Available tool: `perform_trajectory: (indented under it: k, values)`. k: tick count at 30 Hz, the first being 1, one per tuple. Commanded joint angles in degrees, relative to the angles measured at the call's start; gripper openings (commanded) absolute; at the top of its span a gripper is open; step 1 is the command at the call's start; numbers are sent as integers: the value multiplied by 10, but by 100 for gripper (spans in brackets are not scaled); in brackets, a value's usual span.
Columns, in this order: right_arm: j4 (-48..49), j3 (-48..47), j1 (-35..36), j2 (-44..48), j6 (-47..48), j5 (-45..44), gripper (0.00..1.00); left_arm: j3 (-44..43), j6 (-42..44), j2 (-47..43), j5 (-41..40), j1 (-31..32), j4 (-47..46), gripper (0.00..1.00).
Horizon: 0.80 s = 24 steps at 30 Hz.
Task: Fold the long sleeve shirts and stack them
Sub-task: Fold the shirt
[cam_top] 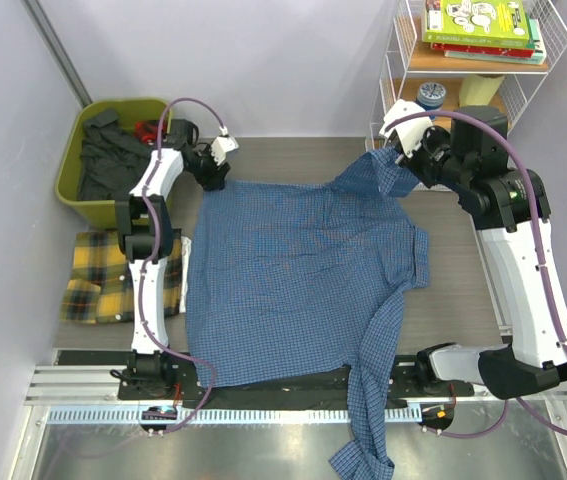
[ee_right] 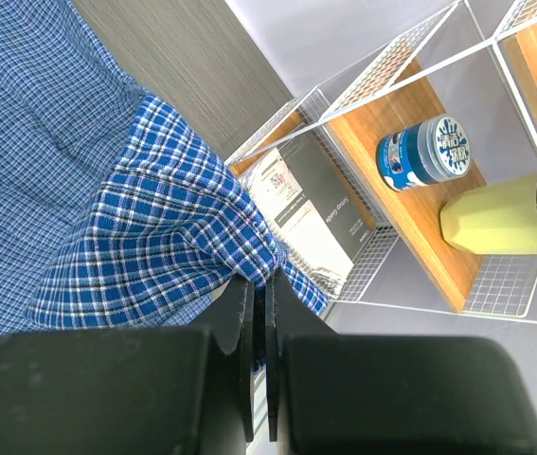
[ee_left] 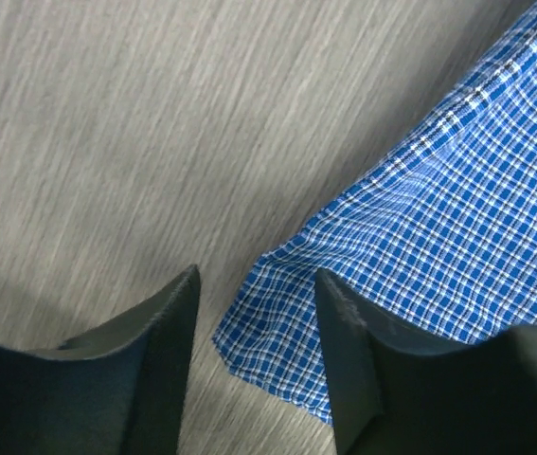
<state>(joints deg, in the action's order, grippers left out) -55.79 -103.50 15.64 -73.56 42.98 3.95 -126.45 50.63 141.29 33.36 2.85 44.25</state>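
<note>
A blue fine-check long sleeve shirt [cam_top: 293, 270] lies spread over the table, one sleeve [cam_top: 368, 420] hanging off the near edge. My right gripper [cam_top: 403, 152] is shut on its far right corner [ee_right: 249, 251] and holds that corner lifted by the wire shelf. My left gripper [cam_top: 219, 168] stands open at the shirt's far left corner [ee_left: 268, 322], which lies on the wood between its fingers [ee_left: 344, 341] without being pinched. A yellow plaid shirt [cam_top: 98, 275] lies folded at the table's left edge, beside the left arm.
A green bin [cam_top: 113, 160] with dark clothes sits at the far left. A white wire shelf [cam_top: 403, 80] at the far right carries books [cam_top: 483, 25], a blue tin [ee_right: 424, 150] and a pale yellow cup [ee_right: 505, 216], close to my right gripper.
</note>
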Motion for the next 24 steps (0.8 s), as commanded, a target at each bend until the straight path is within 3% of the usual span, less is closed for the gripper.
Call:
perform_trajectory:
  k: [1,5,6,9,14,20,24]
  values:
    - [12,-23,-1,5,4,-6,1,-34,22,11,28,-5,41,44]
    - [13,-21,-1,7,7,-12,1,-54,32,7,43,-6,70,21]
    - [12,-21,-1,8,6,-13,1,-50,31,-8,48,-5,73,12]
    - [10,-24,-1,11,7,-14,1,-13,15,-47,57,-6,59,0]
    - [-9,-42,-1,23,5,-17,1,113,-5,-174,70,-9,-8,0]
    - [-43,-33,0,57,8,-7,1,162,31,-255,88,-9,72,0]
    - [-80,-14,-1,86,21,21,1,229,60,-304,73,-9,75,0]
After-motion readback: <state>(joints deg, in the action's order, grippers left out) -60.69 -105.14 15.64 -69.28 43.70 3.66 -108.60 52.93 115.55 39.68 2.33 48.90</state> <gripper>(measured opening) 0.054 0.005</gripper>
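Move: The shirt's far-left corner lies practically between the left hand's half-open fingers, about 1 cm below, level ahead and sideways. From that hand the green bin stands some 26 cm to the left and about level ahead, while the plaid shirts lie around 28 cm back and 21 cm to the left. From the raised right hand, that corner is roughly 50 cm to the left, 24 cm ahead and 35 cm below. The left fingers shut on the shirt's far-left corner while that hand eases a centimetre or so back, then it carries the pinched cloth up about 12 cm and back some 8 cm in all, away from the tabletop with hardly any wrist turn. The right hand keeps its closed grip on the other far corner high up, waits, and towards the end starts drawing it back too, some 3 cm with a slight rise. ##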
